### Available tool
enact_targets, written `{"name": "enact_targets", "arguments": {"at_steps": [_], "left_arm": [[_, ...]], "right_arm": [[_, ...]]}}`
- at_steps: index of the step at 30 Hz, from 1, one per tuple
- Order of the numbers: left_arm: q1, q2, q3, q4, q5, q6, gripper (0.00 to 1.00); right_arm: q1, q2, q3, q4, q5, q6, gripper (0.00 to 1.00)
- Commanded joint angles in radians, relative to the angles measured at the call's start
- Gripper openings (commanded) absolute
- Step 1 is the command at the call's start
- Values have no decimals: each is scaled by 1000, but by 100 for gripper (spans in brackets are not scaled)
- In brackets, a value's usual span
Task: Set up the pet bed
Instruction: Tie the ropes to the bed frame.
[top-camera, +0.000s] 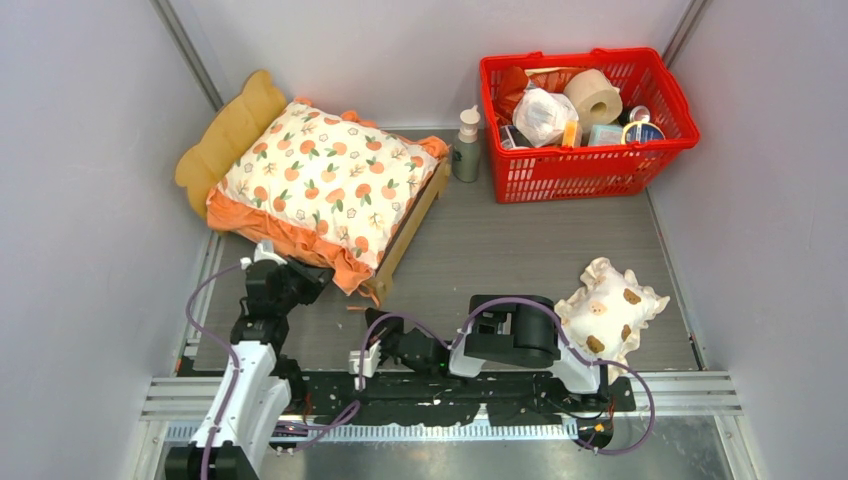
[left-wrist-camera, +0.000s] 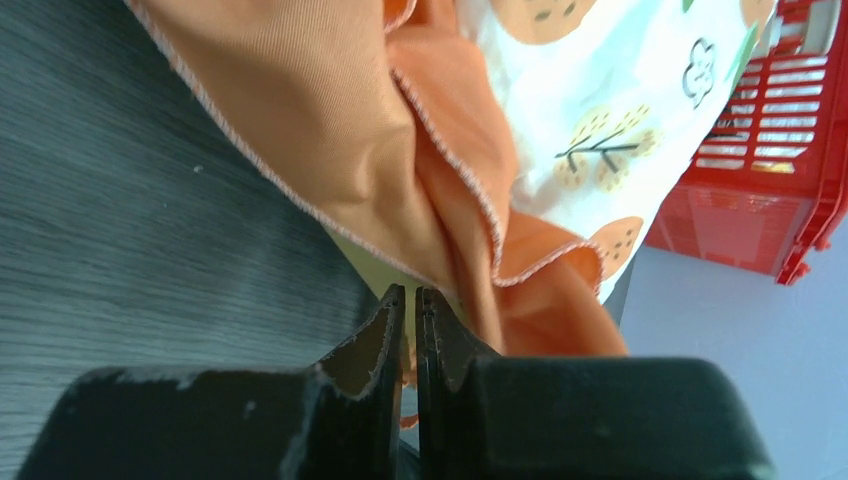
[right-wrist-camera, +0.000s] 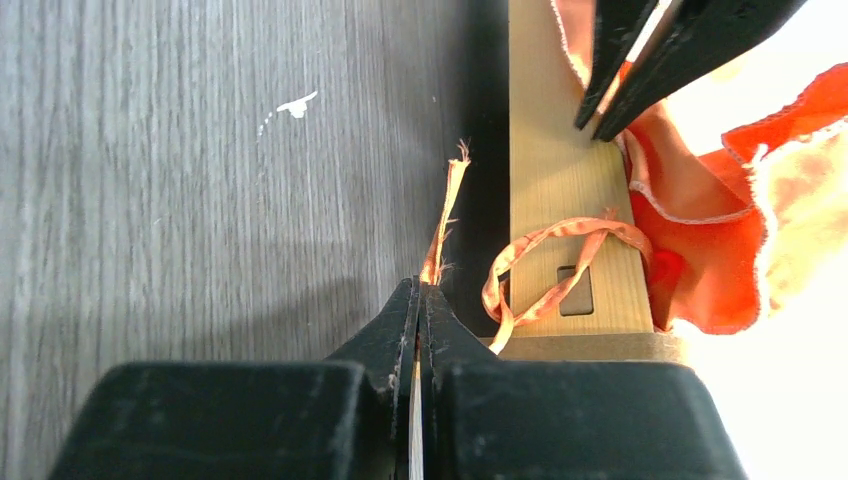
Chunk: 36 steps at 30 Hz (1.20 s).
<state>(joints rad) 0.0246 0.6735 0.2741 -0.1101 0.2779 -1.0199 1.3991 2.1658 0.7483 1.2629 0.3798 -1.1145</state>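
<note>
The pet bed (top-camera: 412, 228) stands at the back left, its light wood rail (right-wrist-camera: 560, 180) pointing toward me and its wavy headboard (top-camera: 228, 135) at the far end. A cream orange-print cushion (top-camera: 325, 180) with orange ruffles (left-wrist-camera: 330, 130) lies on it and overhangs the near end. My left gripper (left-wrist-camera: 411, 292) sits at that ruffle's edge (top-camera: 322, 283), jaws parted by a thin slit with nothing pinched at the tips. My right gripper (right-wrist-camera: 419, 285), low beside the bed's near corner (top-camera: 358, 362), is shut on a thin orange tie string (right-wrist-camera: 440, 230), which loops over the rail.
A small cream frilled pillow (top-camera: 605, 308) with brown spots lies at the right, near the right arm. At the back right stands a red basket (top-camera: 590, 170) full of household items, also seen in the left wrist view (left-wrist-camera: 770, 200). A pump bottle (top-camera: 467, 145) stands beside it.
</note>
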Motion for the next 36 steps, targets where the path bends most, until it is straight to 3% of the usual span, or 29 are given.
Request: {"name": "enact_targets", "arguments": {"at_steps": [1, 4, 12, 24, 36], "left_arm": [[2, -29, -35, 45, 59, 27, 12], [1, -28, -37, 60, 61, 25, 12], [1, -6, -85, 172, 129, 10, 29], [1, -10, -139, 314, 186, -18, 35], [1, -12, -219, 473, 216, -188, 35]], "right_arm": [[4, -20, 15, 111, 8, 29, 5], [5, -15, 19, 123, 10, 36, 5], [3, -10, 31, 134, 11, 43, 5], [2, 0, 42, 140, 1, 41, 5], [3, -1, 45, 133, -2, 29, 5]]}}
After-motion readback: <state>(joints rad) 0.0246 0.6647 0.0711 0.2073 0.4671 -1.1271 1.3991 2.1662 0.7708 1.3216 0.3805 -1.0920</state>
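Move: The rope loop on the bed frame's near corner lies about 6 cm right of the left hand, some 2 cm back and 4 cm below. The frame corner itself is roughly 8 cm right and 3 cm back, and the pillow's orange ruffle hangs about 4 cm right, level fore and aft, slightly lower. From the right hand, which already pinches the rope's frayed tail, the loop is some 4 cm ahead, 1 cm left, about level. Bring the left gripper about 3 cm to the right, easing back and down some 1.5 cm each, towards the rope loop on the rail. Open its almost shut fingers to about a third as it goes, turning it slightly clockwise and rolling its right side up about 10 degrees. Keep the right fingers shut on the rope tail and raise it some 2 cm. ##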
